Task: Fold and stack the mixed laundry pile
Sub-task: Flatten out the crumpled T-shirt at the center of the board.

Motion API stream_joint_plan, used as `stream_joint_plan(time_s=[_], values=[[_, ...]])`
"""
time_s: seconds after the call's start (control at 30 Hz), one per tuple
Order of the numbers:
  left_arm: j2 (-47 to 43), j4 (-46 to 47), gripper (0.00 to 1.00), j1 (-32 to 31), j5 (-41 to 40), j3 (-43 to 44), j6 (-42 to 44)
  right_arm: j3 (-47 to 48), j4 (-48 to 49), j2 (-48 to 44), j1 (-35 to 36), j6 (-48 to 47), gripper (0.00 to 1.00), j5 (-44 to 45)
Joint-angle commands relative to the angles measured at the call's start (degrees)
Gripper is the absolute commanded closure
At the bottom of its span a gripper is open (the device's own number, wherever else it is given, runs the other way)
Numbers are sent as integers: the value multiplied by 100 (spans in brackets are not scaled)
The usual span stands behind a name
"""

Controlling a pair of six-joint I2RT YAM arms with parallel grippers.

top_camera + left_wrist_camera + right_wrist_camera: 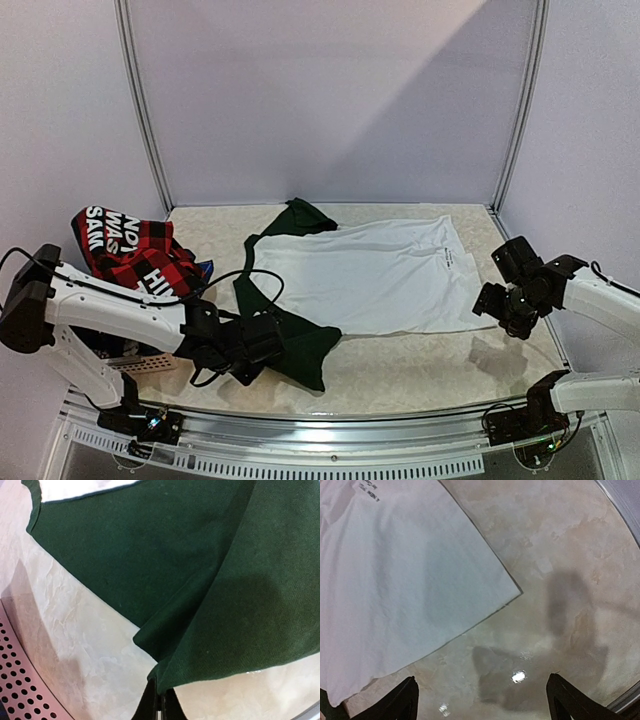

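Note:
A white T-shirt with dark green sleeves lies spread flat across the middle of the table. My left gripper is shut on the near green sleeve, pinching its edge a little above the tabletop. The far green sleeve rests at the back. A red-black plaid shirt with white lettering is heaped at the left over the basket. My right gripper hovers open over bare table just off the shirt's near right corner, holding nothing.
A pinkish perforated basket sits at the left front, its rim close to my left gripper. A black cable loops over the shirt near the left arm. White walls and metal posts enclose the table.

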Motion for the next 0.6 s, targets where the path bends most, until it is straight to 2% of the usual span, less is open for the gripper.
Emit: stream_joint_plan(time_s=[0.0,0.1,0.33,0.43,0.57], values=[[-53,10,100,72,-138,-112,-83,-326,-316,68,-72,-46,11,-148],[-54,5,100,67,-168,-121,-137,-448,-193,138,-181,-108,12,-136],[-152,6,100,54,-199,-166,-194,-1004,962,222,-872,-113,23,-579],[-162,-9,100,45,-218,-166,-203,-1236,1630,261,-911,159,29,-863],[-186,-12,100,45,-216,-198,-228,-1239,1946,492,-917,355,33,-780]])
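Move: From the right hand, open and hovering, the white T-shirt's near right hem corner lies about 4 cm ahead, 2 cm to the right and 8 cm below. At that same table height, the small print is some 20 cm ahead and 8 cm left, and the board's right edge about 12 cm right, 4 cm ahead. For the left hand, the hem corner is roughly 48 cm to the right, 13 cm ahead and 4 cm down. Down goes the right hand, about 6.5 cm, towards the table just short of the T-shirt's near right hem corner, first slipping back and right some 2.5 cm each way, then easing about a centimetre forward and slightly left. It turns some 5 degrees clockwise while its fingers narrow from nearly wide open to about two-thirds, with nothing between them yet. The left hand stays put and keeps its pinch on the dark green sleeve. ##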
